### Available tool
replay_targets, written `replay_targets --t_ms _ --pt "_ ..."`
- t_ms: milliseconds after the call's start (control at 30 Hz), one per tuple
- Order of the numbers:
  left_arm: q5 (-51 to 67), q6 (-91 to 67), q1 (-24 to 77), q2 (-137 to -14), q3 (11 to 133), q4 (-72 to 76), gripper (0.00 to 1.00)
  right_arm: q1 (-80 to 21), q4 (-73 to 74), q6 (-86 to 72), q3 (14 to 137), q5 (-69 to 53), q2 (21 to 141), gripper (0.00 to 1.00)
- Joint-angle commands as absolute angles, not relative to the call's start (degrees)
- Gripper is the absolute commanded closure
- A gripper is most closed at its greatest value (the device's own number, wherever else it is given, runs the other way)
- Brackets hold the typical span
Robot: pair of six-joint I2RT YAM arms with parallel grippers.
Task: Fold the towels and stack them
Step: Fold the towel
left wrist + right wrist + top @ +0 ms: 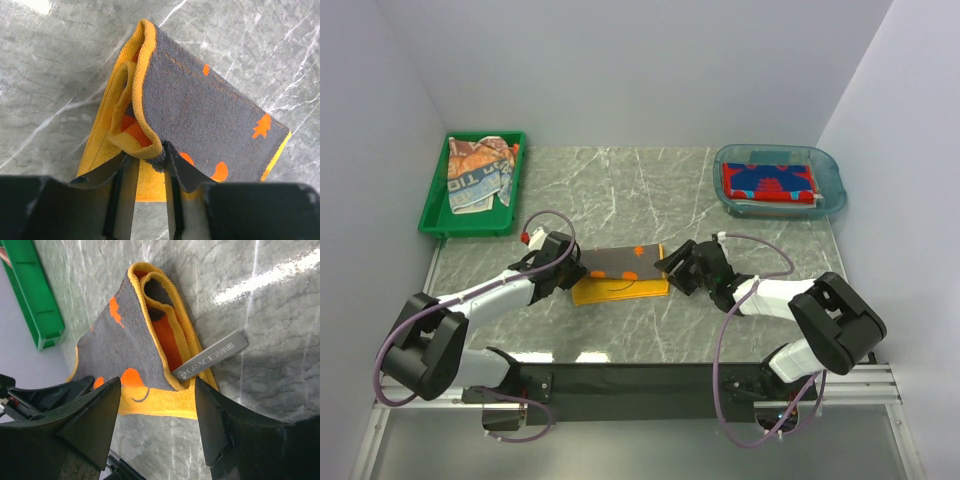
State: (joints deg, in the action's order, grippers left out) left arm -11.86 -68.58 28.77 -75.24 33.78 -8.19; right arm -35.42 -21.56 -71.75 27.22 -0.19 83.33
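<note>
An orange-grey towel (625, 262) lies folded at the middle of the table, grey side up over a yellow layer. My left gripper (578, 272) is at its left end. In the left wrist view the towel (210, 110) has its rolled yellow and grey corner bunched between the fingertips of the left gripper (149, 159), touching both. My right gripper (670, 268) is at the right end. In the right wrist view it (157, 382) stands wide open just short of the towel (120, 345), and a grey label (210, 356) sticks out beside it.
A green tray (432, 215) at the back left holds crumpled towels (475, 172). At the back right a clear blue tub (832, 190) holds a folded red towel with blue marks (768, 182). White walls close in both sides.
</note>
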Motion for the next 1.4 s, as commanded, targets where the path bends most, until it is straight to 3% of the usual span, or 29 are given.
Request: replay_targets --t_ms 0,500,1100,1367 --pt "-12.0 -68.3 28.5 -73.7 35.0 -8.3 0.69 -36.6 -21.2 -72.2 28.9 2.6 82.9 0.33" --pt "-12.3 -67.5 28.6 -72.0 35.7 -9.7 0.7 -37.1 -21.4 -72.2 31.2 3.1 85.4 0.41" --pt "-12.7 -67.5 28.5 -72.0 35.6 -10.3 0.7 -37.1 -20.4 -73.0 30.9 2.5 87.8 0.4" --pt "-13.8 -66.8 28.5 -71.0 35.9 -11.5 0.71 -37.0 -19.4 -72.1 31.7 4.3 85.9 0.64"
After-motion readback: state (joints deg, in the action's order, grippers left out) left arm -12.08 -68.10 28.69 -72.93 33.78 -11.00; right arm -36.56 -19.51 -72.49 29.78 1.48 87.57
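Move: Just under the right fingertips, about 2 cm down and 1 cm to the left, is the right near corner of the towel's grey flap. The label sticks out to the right of that corner, some 1 cm right of this hand and 1 cm ahead. The towel's far right corner is roughly 8 cm straight ahead, and the yellow layer's near right corner about 4 cm back. Seen from the left hand, which already holds the flap's left corner, the right flap corner is about 18 cm to the right, level fore and aft. Sinking nearly 2 cm after a small shift left, the right hand brings its spread fingers down astride the flap's right near corner, tipping only a few degrees, then starts closing them on it beside the label. The left hand keeps its pinch on the flap's other near corner, rising about half a centimetre and easing slightly back. ##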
